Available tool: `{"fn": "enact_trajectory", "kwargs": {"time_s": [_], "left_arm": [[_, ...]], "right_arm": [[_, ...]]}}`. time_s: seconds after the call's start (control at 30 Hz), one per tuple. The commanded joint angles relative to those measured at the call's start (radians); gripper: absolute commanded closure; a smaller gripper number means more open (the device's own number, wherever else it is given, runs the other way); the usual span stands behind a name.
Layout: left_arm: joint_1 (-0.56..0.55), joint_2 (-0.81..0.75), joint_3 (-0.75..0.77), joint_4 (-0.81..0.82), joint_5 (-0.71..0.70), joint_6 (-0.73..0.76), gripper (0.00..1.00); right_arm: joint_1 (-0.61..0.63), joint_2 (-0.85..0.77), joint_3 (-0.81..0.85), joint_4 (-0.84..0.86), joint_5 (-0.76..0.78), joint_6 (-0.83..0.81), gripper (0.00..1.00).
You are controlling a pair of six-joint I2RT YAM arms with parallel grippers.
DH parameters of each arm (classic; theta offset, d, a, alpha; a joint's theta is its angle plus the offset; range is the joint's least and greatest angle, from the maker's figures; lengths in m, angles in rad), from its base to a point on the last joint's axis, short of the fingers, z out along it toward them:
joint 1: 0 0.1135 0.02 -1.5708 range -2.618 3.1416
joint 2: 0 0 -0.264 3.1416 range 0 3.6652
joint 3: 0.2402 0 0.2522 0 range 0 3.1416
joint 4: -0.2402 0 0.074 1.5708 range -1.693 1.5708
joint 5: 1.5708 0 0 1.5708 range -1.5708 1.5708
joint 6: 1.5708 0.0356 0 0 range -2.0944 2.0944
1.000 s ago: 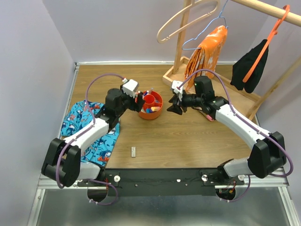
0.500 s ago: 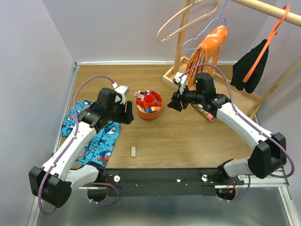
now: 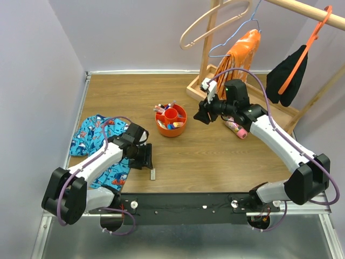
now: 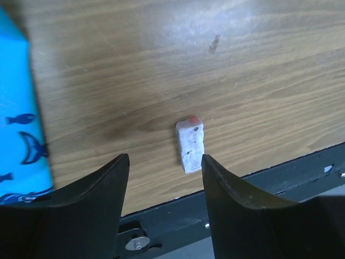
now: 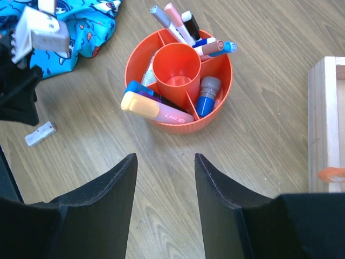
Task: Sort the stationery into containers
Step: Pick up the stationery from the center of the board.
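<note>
The red-orange bowl (image 3: pixel 171 122) stands mid-table. In the right wrist view its compartments (image 5: pixel 222 75) hold several pens, a pink-and-yellow highlighter (image 5: pixel 161 110) and a blue marker (image 5: pixel 205 97). A small white block with a red tip (image 4: pixel 190 145) lies near the table's front edge (image 3: pixel 153 174). My left gripper (image 4: pixel 164 162) hangs open just short of it with nothing between the fingers, and the block sits close to the right finger. My right gripper (image 5: pixel 164 162) is open and empty, right of the bowl (image 3: pixel 204 116). A pink bottle (image 3: pixel 237 128) lies by the right arm.
The blue shark-print cloth (image 3: pixel 99 143) lies at the left, partly under the left arm (image 4: pixel 16 124). A wooden rack base (image 5: pixel 322 124) with hangers and clothes (image 3: pixel 237 54) stands at the back right. The black frame edge (image 4: pixel 259 178) runs just in front of the white block.
The left arm has pulled back from the bowl to the front edge, over the white block, and its jaws have narrowed a little. The right gripper has drifted slightly back.
</note>
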State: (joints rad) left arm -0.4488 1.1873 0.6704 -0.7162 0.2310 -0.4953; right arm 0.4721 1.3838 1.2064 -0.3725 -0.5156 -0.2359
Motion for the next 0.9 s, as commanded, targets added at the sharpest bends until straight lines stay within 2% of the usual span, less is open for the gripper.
{"fn": "enact_trajectory", "kwargs": {"time_s": [0.0, 0.3, 0.6, 0.87], "left_arm": [[-0.057, -0.002, -0.025, 0.058, 0.036, -0.049, 0.36], [-0.137, 0.043, -0.048, 0.092, 0.041, -0.060, 0.38], [-0.160, 0.147, -0.066, 0.109, -0.007, -0.088, 0.53], [-0.203, 0.192, -0.063, 0.143, -0.007, -0.057, 0.65]], "right_arm": [[0.007, -0.014, 0.012, 0.012, -0.008, 0.067, 0.45], [0.005, -0.051, -0.013, 0.053, 0.020, 0.073, 0.45], [0.005, -0.097, -0.014, 0.053, 0.034, 0.076, 0.45], [0.005, -0.157, -0.097, 0.061, 0.037, 0.047, 0.45]]}}
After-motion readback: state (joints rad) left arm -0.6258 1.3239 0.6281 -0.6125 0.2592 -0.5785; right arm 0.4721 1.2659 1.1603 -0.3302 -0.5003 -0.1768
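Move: The white eraser lies on the board about 3 cm back, 4 cm to the right and 4 cm below the left hand. The orange organizer stands some 20 cm ahead of this hand and 12 cm to its right; the blue shark cloth centres about 17 cm to its left and 6 cm ahead. From the right hand the eraser is roughly 20 cm back, 24 cm left and 22 cm below. Left hand goes back, right and down about 5 cm, fingers narrowing round the eraser; right hand rises slightly. ##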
